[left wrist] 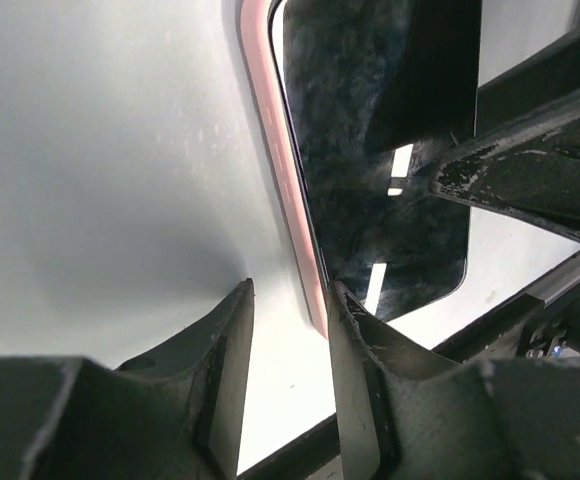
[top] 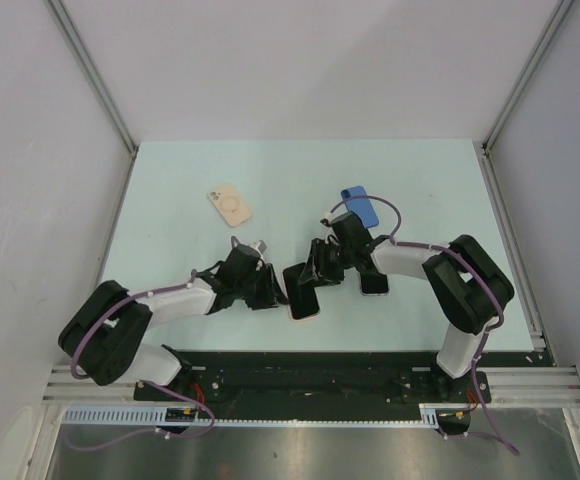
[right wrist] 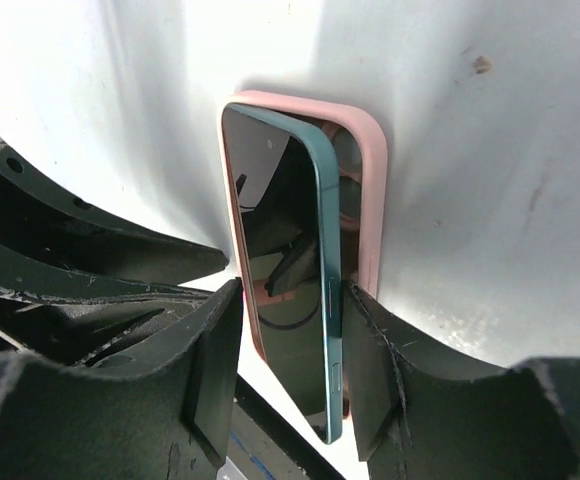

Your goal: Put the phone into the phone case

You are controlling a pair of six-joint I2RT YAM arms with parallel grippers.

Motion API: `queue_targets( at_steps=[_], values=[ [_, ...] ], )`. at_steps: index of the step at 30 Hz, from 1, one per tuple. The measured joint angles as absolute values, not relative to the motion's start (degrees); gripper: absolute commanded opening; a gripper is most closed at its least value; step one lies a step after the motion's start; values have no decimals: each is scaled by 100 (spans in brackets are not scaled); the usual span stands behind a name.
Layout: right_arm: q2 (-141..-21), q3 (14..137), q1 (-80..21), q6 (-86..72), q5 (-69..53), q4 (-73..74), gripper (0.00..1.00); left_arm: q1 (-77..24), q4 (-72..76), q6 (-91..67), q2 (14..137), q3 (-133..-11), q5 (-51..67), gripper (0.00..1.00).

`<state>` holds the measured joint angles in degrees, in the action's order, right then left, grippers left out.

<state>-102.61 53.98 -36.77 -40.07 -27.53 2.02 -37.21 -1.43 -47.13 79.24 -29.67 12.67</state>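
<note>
A dark-screened phone with a teal edge lies in a pink phone case near the table's front middle. Its right long edge stands tilted up out of the case. My right gripper is open and straddles the phone's raised right edge, one finger on each side and the right one close against the teal edge. In the top view the right gripper is at the phone's back right. My left gripper is open over bare table, its right finger at the case's pink rim, left of the phone.
A beige case lies at the back left and a blue phone at the back right. Another dark phone lies beside my right arm. The black base rail runs along the near table edge.
</note>
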Motion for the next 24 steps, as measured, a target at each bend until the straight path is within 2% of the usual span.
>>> queue_targets(
  at_steps=[4, 8, 11, 19, 23, 24],
  values=[
    [-10114, 5398, -3542, -3874, -2694, 414, 45, -3721, -141, -4639, 8128, -3201, 1267, 47],
    [-10088, 5398, -3439, -3758, -2659, 587, 38, -3715, -145, -4584, 8259, -3404, 1264, 48],
    [-10088, 5398, -3402, -3686, -2596, 735, 29, -3680, -139, -4541, 8377, -3518, 1267, 48],
    [-10088, 5398, -3411, -3570, -2508, 838, 14, -3618, 36, -4495, 8823, -3752, 1398, 45],
    [-10088, 5400, -3454, -3540, -2484, 823, 0, -3577, 123, -4497, 8949, -3800, 1522, 42],
    [-10088, 5400, -3457, -3535, -2484, 821, 0, -3564, 137, -4497, 8965, -3800, 1549, 41]
  ],
)
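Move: Just beside the left fingers, the phone has its middle about 4 cm ahead and 4 cm to the right of the left hand, 1 cm below; the pink phone case is directly under it. From the right hand, which straddles the phone's raised right edge, that middle is roughly 2 cm back, 3 cm left and 2 cm below. From the right hand, another black phone lies some 18 cm right and 4 cm ahead, the blue phone 15 cm right and 23 cm ahead. Drawing off about 3 cm to the right from the phone, the right hand sinks slightly and closes almost fully, its tips ending at the phone's right long edge. Meanwhile the left hand slides some 3.5 cm forward and 2.5 cm right along the case's left side until its part-open fingers straddle that edge, one outside and one over the screen. ##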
